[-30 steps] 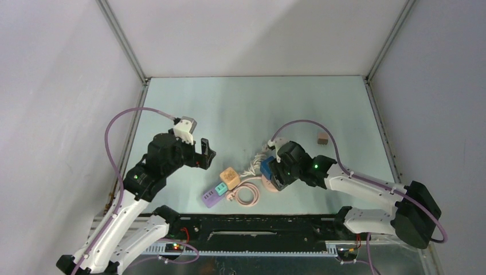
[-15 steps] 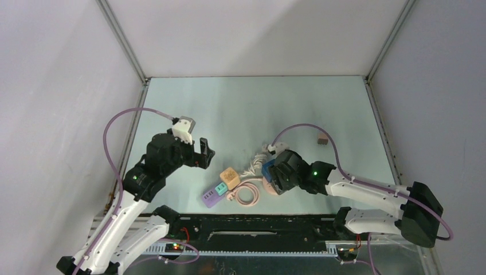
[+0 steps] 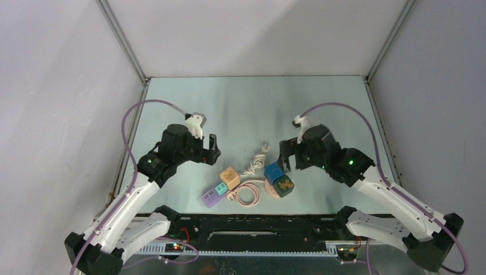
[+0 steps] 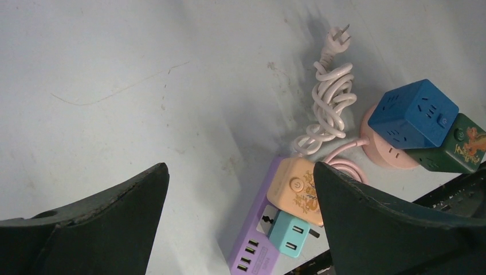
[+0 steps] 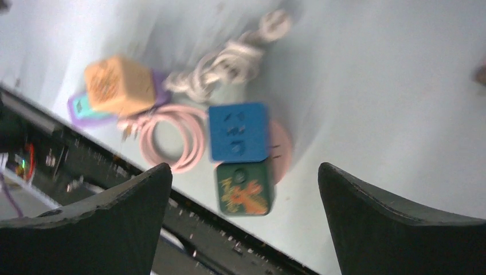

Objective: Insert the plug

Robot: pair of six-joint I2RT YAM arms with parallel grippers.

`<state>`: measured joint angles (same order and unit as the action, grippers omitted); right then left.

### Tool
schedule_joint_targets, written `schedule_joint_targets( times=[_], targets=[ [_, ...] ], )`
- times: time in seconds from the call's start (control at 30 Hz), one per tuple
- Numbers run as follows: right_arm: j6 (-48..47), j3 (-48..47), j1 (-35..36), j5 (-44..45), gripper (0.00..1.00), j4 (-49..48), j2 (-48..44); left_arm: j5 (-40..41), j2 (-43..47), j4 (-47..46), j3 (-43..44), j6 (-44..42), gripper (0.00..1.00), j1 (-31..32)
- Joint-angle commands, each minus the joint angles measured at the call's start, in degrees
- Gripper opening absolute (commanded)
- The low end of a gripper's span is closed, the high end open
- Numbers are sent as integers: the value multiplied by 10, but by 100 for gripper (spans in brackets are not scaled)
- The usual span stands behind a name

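A white three-pin plug (image 3: 264,147) (image 4: 335,35) lies loose on the table at the end of its bundled white cable (image 3: 252,166) (image 4: 329,109) (image 5: 229,63). A blue cube (image 3: 274,172) (image 4: 414,113) (image 5: 238,132) and a green cube (image 3: 283,184) (image 5: 245,188) sit on a round pink socket base (image 4: 384,152). An orange cube (image 3: 230,177) (image 4: 295,192) and a teal adapter (image 4: 289,234) sit on a purple power strip (image 3: 211,196). My left gripper (image 3: 213,150) (image 4: 239,169) hangs open left of the cluster. My right gripper (image 3: 285,156) (image 5: 243,166) is open above the blue cube, holding nothing.
A coiled pink cable (image 3: 248,193) (image 5: 172,143) lies between the strip and the pink base. The dark front rail (image 3: 258,220) runs just below the cluster. Metal frame posts (image 3: 123,43) rise at the table's back corners. A small reddish thing (image 5: 481,74) shows at the right wrist view's edge.
My right gripper has opened off the blue cube and lifted back toward the right. The blue and green cubes stay on the pink base. My left gripper has shifted slightly rightward.
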<state>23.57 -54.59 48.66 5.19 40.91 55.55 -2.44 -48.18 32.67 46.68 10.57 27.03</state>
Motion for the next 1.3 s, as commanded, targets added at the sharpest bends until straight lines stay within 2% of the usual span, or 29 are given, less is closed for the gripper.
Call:
schedule_joint_targets(
  times=[0.0, 0.1, 0.2, 0.3, 0.4, 0.47, 0.6, 0.7, 0.93, 1.0, 1.1, 1.17, 1.27],
  targets=[
    [-50, -36, -149, -93, 100, -10, 10, -16, -24, -32, 65, 9, 100, -13],
    [-79, -38, -260, -104, 100, -52, 46, -16, -46, -43, 82, 4, 100, -20],
    [-81, -52, -346, -91, 100, -78, 119, -17, -63, -49, 90, 0, 100, -28],
    [-80, -94, -399, -81, 99, -66, 216, -19, -79, -53, 93, -9, 100, -34],
    [-86, -155, -412, -38, 99, -40, 331, -19, -97, -47, 100, -17, 100, -39],
    [-94, -187, -413, -15, 93, -30, 394, -19, -109, -46, 103, -23, 100, -42],
    [-100, -263, -417, 34, 86, 8, 498, -16, -132, -35, 117, -34, 100, -51],
    [-109, -303, -425, 46, 82, 36, 548, -17, -145, -24, 129, -41, 100, -54],
    [-127, -316, -445, 24, 78, 59, 604, -32, -154, -16, 151, -45, 99, -62],
    [-132, -308, -456, -3, 69, 51, 614, -37, -152, -14, 158, -42, 98, -65],
    [-139, -304, -470, -45, 46, 45, 625, -55, -149, -11, 173, -33, 98, -73],
    [-139, -291, -473, -76, 33, -1, 621, -65, -145, -10, 181, -23, 98, -77],
    [-139, -271, -470, -92, 8, 17, 593, -79, -135, -12, 183, -6, 98, -83]
  ],
)
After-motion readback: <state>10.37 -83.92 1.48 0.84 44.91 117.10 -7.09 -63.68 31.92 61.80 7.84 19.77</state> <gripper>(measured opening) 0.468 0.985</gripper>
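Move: The small pink-brown plug stands on the table about 20 cm ahead of the open right hand, 19 cm to its right and 18 cm below. The green cube is 2 cm back and about 12 cm under that hand, the blue cube 3 cm ahead and 5 cm left, equally low; the white coiled cable lies some 9 cm ahead, 12 cm left, 19 cm below. From the left hand the plug is roughly 16 cm ahead, 48 cm right, 18 cm below. The right hand leaves the cubes, swinging forward and right some 28 cm in all towards the pink-brown plug, level at first and then sinking about 18 cm while the wrist yaws clockwise and tips down, roughly 30 degrees each. Its fingers narrow on the way down, then shut and pinch the plug's sides, while the open left hand drifts forward 6–7 cm, ending higher. ##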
